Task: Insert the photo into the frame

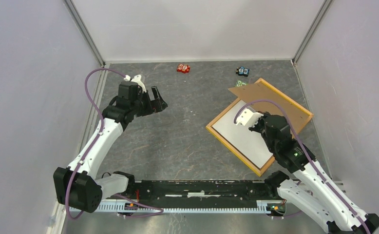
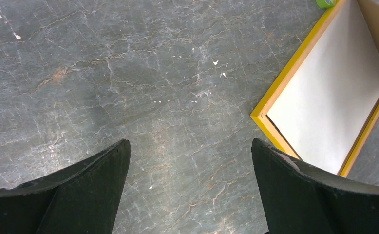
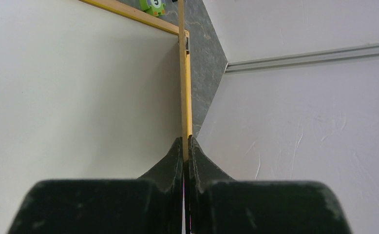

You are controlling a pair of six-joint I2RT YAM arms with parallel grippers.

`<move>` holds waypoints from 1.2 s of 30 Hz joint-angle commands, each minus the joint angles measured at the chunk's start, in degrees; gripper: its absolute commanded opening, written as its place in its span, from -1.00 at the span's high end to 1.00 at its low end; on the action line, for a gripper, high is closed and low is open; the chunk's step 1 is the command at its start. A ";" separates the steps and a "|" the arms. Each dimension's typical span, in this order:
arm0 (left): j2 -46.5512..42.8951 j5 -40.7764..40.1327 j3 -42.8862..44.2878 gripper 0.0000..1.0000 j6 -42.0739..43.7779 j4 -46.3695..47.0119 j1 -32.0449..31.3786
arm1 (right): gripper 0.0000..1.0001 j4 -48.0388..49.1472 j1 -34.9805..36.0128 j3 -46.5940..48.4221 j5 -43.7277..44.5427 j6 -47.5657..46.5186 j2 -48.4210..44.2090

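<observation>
The yellow-orange frame lies flat at the right of the table. Inside it lies the photo, plain white back up; its printed side is hidden. A brown backing board leans tilted over the frame's far half. My right gripper is shut on the board's near edge, which shows edge-on in the right wrist view. My left gripper hangs open above bare table, left of the frame, nothing between its fingers.
Small toy blocks lie at the back: a red one, a blue-black one, and a green one by the frame's far corner. White enclosure walls stand on three sides, close to the frame's right.
</observation>
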 commanded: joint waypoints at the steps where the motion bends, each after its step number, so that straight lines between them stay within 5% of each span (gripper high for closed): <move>1: -0.49 0.75 -0.02 -1.00 2.60 2.02 -0.20 | 0.81 1.71 -0.24 -0.19 4.37 0.45 -0.10; 14: -0.30 0.70 -0.37 -1.00 2.59 2.24 -0.19 | -0.37 -6.60 0.13 -0.75 -8.64 9.01 2.04; 16: -0.38 0.57 -0.52 -1.00 2.60 2.24 -0.20 | -0.64 -9.53 0.09 -0.24 -13.59 9.23 3.25; 17: -0.34 0.44 -0.69 -1.00 2.67 2.32 -0.20 | -0.95 -11.24 0.07 0.44 -17.01 9.18 4.11; 21: -0.07 0.62 -1.32 -1.00 2.51 2.90 -0.20 | -0.96 -17.08 0.10 3.02 -28.88 8.73 6.44; 29: 0.40 0.96 -1.60 -1.00 2.46 2.89 -0.20 | -0.96 -15.38 0.09 9.28 -37.85 15.26 6.41; 32: 0.76 1.50 -1.69 -1.00 2.26 2.86 -0.15 | -0.96 -8.02 0.12 7.90 -32.37 25.28 6.30; 36: 2.25 5.22 -1.52 -1.00 0.87 3.24 -0.29 | -0.96 1.21 -0.15 3.86 -11.61 54.19 9.03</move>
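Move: The backing board, still pinched at its raised near-left edge, slopes from the right fingers to the frame's far-right side; its middle is about 8 cm ahead, 6 cm right and 11 cm below. The frame's middle, where it is going, lies some 5 cm ahead, 2 cm right and 22 cm down. The green block is about 21 cm ahead, 6 cm left, at table height. From the left hand, the frame's middle is level ahead, roughly 41 cm right, 19 cm below. The backing board's raised edge is let go as the right fingers open from shut to wide, the hand sinking about 9 cm with growing speed, drawing back and left over the frame and tipping its fingers down some 30 degrees. It then climbs again by about 6 cm, still swinging left, rolls its left side up and ends open and clear above the frame's left part. ##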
